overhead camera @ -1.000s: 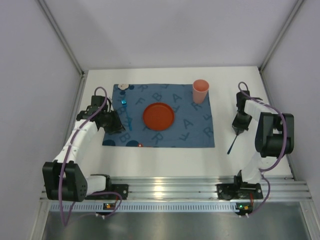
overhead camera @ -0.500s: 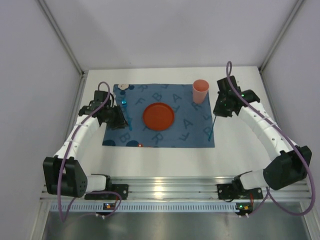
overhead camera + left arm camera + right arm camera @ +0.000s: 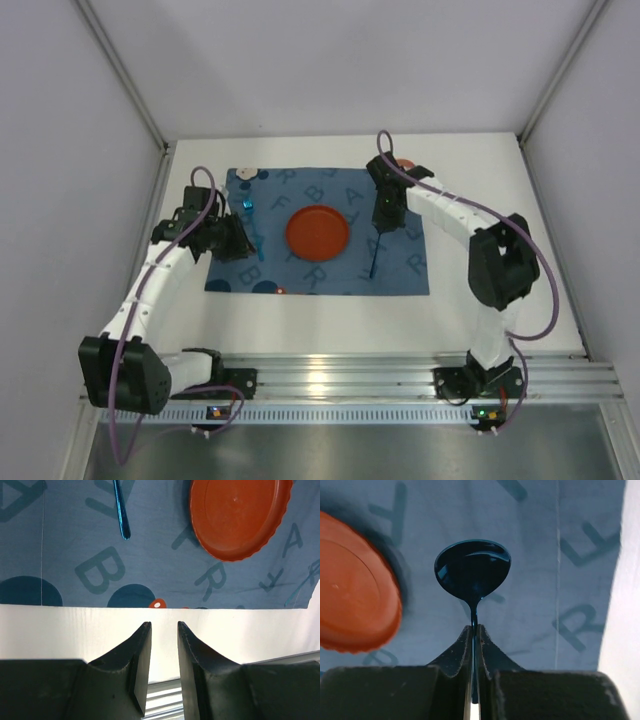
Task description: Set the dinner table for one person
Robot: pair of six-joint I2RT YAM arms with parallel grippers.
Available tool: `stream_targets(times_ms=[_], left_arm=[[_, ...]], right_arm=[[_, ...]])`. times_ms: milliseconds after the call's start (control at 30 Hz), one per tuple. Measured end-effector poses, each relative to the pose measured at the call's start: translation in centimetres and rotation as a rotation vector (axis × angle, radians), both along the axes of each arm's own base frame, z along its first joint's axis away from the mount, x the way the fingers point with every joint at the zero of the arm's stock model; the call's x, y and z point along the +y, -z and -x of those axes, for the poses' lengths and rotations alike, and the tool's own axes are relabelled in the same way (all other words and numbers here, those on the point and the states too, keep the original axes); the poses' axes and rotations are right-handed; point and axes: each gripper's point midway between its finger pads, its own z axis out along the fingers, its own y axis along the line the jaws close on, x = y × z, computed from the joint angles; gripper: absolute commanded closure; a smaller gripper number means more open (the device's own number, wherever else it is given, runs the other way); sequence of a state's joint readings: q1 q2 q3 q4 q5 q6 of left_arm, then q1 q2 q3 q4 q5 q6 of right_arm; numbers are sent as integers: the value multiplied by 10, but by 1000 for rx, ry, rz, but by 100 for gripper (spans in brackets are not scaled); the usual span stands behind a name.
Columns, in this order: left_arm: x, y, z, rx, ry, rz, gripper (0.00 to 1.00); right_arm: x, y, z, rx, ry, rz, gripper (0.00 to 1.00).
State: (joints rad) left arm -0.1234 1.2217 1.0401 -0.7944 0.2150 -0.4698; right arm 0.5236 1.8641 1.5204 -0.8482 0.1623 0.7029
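Observation:
On the white dinner table [image 3: 330, 315] lies a dark blue letter-printed mat [image 3: 400, 275] with an orange plate [image 3: 318, 232] at its middle. My right gripper [image 3: 384, 218] hovers over the mat just right of the plate, shut on a dark blue spoon [image 3: 373, 262]. In the right wrist view the spoon's bowl [image 3: 472, 569] juts out past the closed gripper [image 3: 475, 628], with the plate [image 3: 355, 600] to its left. My left gripper [image 3: 236, 248] is at the mat's left side, open and empty [image 3: 164, 625]. A shiny blue utensil [image 3: 121, 515] lies on the mat left of the plate [image 3: 237, 515].
A pink cup [image 3: 404, 164] stands at the mat's back right corner, mostly hidden behind my right arm. A small white thing [image 3: 245, 173] sits at the mat's back left corner. The ribbed aluminium rail [image 3: 340, 375] runs along the near edge, and grey walls close in three sides.
My right arm has swung left from the table's right side to above the mat beside the plate, carrying the spoon. The left arm has barely shifted.

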Motion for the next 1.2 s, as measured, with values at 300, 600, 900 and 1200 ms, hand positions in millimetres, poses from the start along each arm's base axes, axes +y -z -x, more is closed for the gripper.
stream_targets(times_ms=[300, 600, 900, 1200], left_arm=[[8, -9, 25, -22, -20, -22, 65], [15, -15, 40, -19, -35, -47, 65], [17, -11, 39, 0, -42, -62, 65], [17, -16, 30, -14, -46, -66, 60]], right_arm=[[19, 40, -37, 19, -25, 28, 97], [28, 49, -50, 6, -69, 51, 55], [53, 17, -22, -40, -150, 22, 42], [39, -136, 4, -358, -209, -120, 19]])
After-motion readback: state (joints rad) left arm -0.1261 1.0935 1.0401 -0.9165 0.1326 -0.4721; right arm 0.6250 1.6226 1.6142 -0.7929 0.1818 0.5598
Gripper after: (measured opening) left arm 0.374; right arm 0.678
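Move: The spoon is already pinched in the right gripper. Its place, taken at the grip point, is the mat to the right of the plate, about 5 cm ahead, 3 cm left and 5 cm below that hand. The plate's middle is roughly 16 cm left and 2 cm ahead, and the cup stands some 10 cm ahead and 4 cm right. From the empty left gripper, the spoon's place is about 13 cm ahead, 31 cm right and 12 cm down. Set the right gripper down onto the mat beside the plate, about 5 cm forward and 5 cm down and a little left, bowl end foremost. Open the fingers to let go of the spoon, then draw back about 5 cm and lift away nearly 20 cm, tilting the fingers some 20 degrees outward and still opening. Meanwhile ease the empty left gripper back about 4 cm. ##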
